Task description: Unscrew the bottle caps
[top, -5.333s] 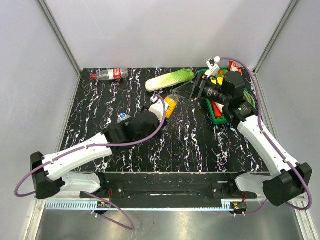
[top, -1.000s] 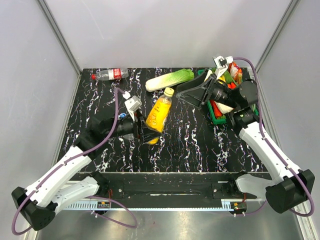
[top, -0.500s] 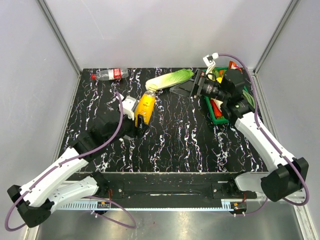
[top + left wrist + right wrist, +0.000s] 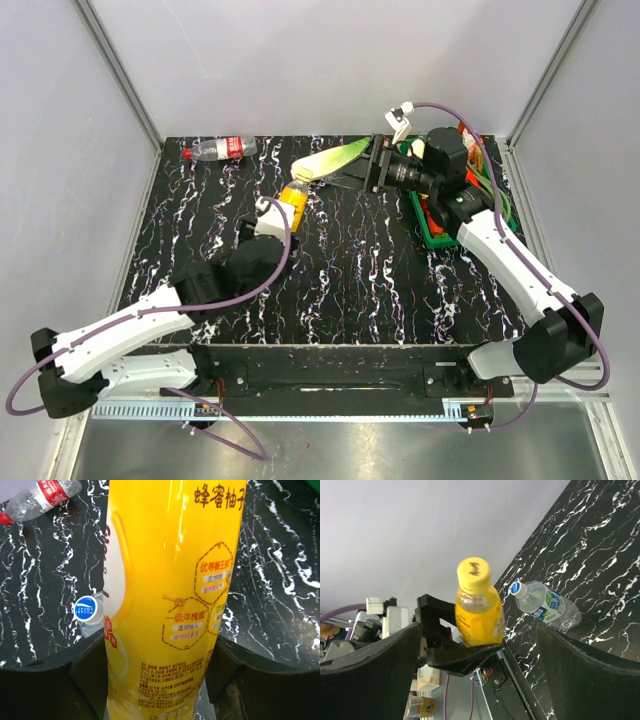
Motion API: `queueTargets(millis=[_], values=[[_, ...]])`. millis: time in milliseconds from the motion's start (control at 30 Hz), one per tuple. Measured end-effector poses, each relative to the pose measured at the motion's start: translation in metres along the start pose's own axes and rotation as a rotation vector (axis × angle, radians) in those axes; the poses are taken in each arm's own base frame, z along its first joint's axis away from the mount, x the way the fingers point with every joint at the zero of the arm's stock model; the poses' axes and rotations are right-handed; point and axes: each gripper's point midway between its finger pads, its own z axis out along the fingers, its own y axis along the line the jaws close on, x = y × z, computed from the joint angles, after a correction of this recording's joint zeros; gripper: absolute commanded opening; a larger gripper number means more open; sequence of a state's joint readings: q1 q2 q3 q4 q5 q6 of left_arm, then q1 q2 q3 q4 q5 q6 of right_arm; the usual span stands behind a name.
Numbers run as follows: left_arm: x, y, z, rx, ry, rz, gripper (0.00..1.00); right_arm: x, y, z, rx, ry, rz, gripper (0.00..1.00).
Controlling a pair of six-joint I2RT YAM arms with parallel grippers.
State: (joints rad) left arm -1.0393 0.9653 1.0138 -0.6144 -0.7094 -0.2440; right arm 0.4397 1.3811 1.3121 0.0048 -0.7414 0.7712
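My left gripper (image 4: 157,655) is shut on the lower body of the orange-juice bottle (image 4: 170,580) and holds it off the table. From above, that bottle (image 4: 291,199) sits just ahead of the left gripper (image 4: 274,216). Its yellow cap (image 4: 473,575) is on and points toward my right gripper (image 4: 479,627). The right gripper (image 4: 335,180) is open, its jaws wide to either side and short of the cap. A clear bottle with a blue-white label (image 4: 546,603) stands on the table, capped (image 4: 87,611). The red-label bottle (image 4: 221,149) lies at the back left with its red cap (image 4: 4,519) on.
A long green-and-white cabbage (image 4: 332,157) lies at the back, right beside the right gripper. A green basket (image 4: 434,232) of items stands at the back right under the right arm. The table (image 4: 380,280) is black marble-patterned, with grey walls around it.
The left arm has swung the orange-juice bottle to the left and tipped its cap toward the right gripper. The right gripper has moved left toward the cap, still open.
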Motion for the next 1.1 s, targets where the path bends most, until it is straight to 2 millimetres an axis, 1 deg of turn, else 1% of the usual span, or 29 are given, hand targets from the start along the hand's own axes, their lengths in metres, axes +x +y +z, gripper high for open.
queueTargets(millis=[167, 433, 533, 567, 833, 933, 1100], values=[[0.008, -0.006, 0.006, -0.040, 0.032, 0.069, 0.00, 0.007, 0.007, 0.013, -0.015, 0.022, -0.008, 0.98], [0.000, -0.022, 0.010, -0.050, 0.029, 0.110, 0.00, 0.015, -0.005, 0.028, 0.000, 0.052, 0.019, 0.89], [0.001, -0.026, 0.011, -0.047, 0.033, 0.124, 0.00, 0.016, -0.009, 0.030, 0.005, 0.057, 0.027, 0.80], [0.002, -0.027, 0.011, -0.047, 0.034, 0.129, 0.00, 0.016, -0.009, 0.030, 0.006, 0.058, 0.031, 0.78], [0.003, -0.031, 0.013, -0.050, 0.037, 0.147, 0.00, 0.016, -0.008, 0.030, 0.006, 0.058, 0.045, 0.74], [0.002, -0.032, 0.012, -0.049, 0.035, 0.151, 0.00, 0.013, -0.011, 0.031, 0.023, 0.039, 0.050, 0.72], [0.003, -0.035, 0.010, -0.040, 0.033, 0.155, 0.00, 0.009, -0.015, 0.033, 0.048, 0.012, 0.054, 0.63]])
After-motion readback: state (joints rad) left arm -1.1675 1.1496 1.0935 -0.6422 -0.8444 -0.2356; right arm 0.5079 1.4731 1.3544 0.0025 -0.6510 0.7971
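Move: The yellow cap of the juice bottle, which the left hand already holds, lies roughly 9 cm to the right hand's left, 3 cm ahead and about level with that hand; from the left hand it is some 9 cm ahead, 6 cm right and 11 cm above. The water bottle stands about 8 cm ahead of the left hand, 6 cm to its left and 11 cm below. The cabbage lies some 24 cm straight ahead of the right hand, about 32 cm below. Leftward about 3 cm the right hand goes for the cap, sinks some 2 cm and finally edges forward, its wide-open fingers starting to close around the cap, no touch visible yet. Meanwhile the left hand keeps its grip and carries the bottle about 3.5 cm right and slightly down to meet it, rolling some 10 degrees so the bottle leans farther right. ##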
